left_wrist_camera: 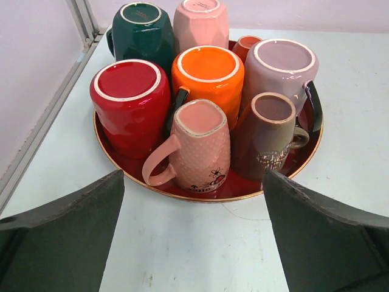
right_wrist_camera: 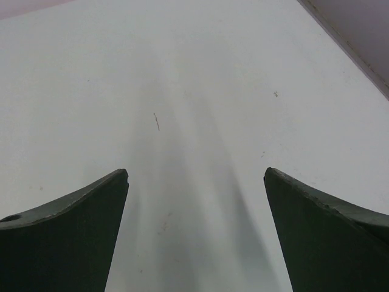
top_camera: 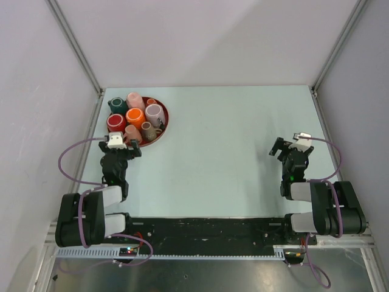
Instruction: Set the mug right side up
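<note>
A round red tray (left_wrist_camera: pixel 213 196) at the table's far left holds several mugs standing bottom up. Nearest to me are a pink textured mug (left_wrist_camera: pixel 200 146) with its handle to the left and a brown mug (left_wrist_camera: pixel 270 131). Behind them stand a red mug (left_wrist_camera: pixel 129 106), an orange mug (left_wrist_camera: pixel 208 76), a lavender mug (left_wrist_camera: pixel 282 67), a dark green mug (left_wrist_camera: pixel 143 33) and a pale pink mug (left_wrist_camera: pixel 200 24). My left gripper (top_camera: pixel 129 148) is open just short of the tray's near rim, touching nothing. My right gripper (right_wrist_camera: pixel 196 173) is open over bare table, far from the tray (top_camera: pixel 165 125).
A small orange cup (left_wrist_camera: pixel 246 42) peeks out at the back of the tray. Metal frame posts (top_camera: pixel 73 42) and white walls close off the table's left, right and back. The right gripper (top_camera: pixel 287 148) is near the table's right edge.
</note>
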Tool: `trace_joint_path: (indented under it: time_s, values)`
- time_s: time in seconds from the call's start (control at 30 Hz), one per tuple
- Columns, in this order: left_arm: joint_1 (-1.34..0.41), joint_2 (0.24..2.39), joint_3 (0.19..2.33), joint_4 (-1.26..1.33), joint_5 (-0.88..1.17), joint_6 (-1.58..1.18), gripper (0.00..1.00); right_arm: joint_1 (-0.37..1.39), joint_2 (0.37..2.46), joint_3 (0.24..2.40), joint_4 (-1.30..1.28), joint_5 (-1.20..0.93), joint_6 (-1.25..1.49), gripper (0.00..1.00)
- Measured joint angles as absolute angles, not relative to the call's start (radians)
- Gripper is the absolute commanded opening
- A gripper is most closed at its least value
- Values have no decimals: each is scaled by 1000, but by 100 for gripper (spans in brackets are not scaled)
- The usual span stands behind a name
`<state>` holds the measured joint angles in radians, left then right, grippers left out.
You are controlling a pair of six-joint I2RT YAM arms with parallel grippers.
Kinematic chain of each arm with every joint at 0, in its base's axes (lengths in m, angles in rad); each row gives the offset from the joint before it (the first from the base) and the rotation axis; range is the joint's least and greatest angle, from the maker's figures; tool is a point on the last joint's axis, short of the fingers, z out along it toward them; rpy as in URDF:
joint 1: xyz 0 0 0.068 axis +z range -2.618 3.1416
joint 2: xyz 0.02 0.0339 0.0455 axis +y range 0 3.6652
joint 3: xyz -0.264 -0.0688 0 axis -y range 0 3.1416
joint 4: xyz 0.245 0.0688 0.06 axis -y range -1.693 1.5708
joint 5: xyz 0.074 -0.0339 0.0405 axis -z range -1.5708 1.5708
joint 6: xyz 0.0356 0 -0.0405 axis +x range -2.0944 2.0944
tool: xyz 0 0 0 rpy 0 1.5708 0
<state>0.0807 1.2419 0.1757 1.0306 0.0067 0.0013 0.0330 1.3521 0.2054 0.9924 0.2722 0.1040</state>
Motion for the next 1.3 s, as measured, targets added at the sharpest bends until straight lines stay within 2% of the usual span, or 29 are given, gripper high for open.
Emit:
trace_joint_path:
  time_s: [0.23,0.33,0.43,0.57,0.7,0.83,0.97,1.17,1.3]
  values:
    - [81,1242,176,1031,6,1,98,30,1347,211,966,263,104,100]
    - [81,1237,174,1029,3,1,98,30,1317,247,875,255,101,100]
    - [81,1146,170,953,-1,1,98,30,1251,313,753,239,94,100]
    - [81,898,241,728,62,59,98,30,1148,415,599,174,93,100]
    - [73,854,570,323,218,206,98,40,1106,540,439,64,95,100]
    - [19,1023,991,-152,331,428,98,73,1105,636,331,-48,95,100]
    - [-139,1289,1329,-538,289,677,96,134,1105,663,267,-128,92,100]
    - [-373,1669,1549,-894,90,1014,82,221,1108,663,207,-181,92,100]
    - [-400,1901,1700,-1024,-9,1100,69,270,1129,663,172,-189,93,100]
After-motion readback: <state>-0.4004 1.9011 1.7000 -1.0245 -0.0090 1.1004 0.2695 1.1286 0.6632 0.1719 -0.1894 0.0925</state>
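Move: The upside-down brown mug in the tray is about 10 cm ahead of the left hand, 9 cm to its right and 10 cm below. Around it, the small pink mug is 8 cm ahead of the hand and 2 cm right, the lavender one 15 cm ahead and 12 cm right, the orange one 14 cm ahead and 3 cm right. From the right hand, the brown mug lies roughly 53 cm left and 10 cm ahead, 7 cm lower. Left hand arcs about 16 cm right towards the brown mug, pointing down, closing slightly; right hand moves left. ##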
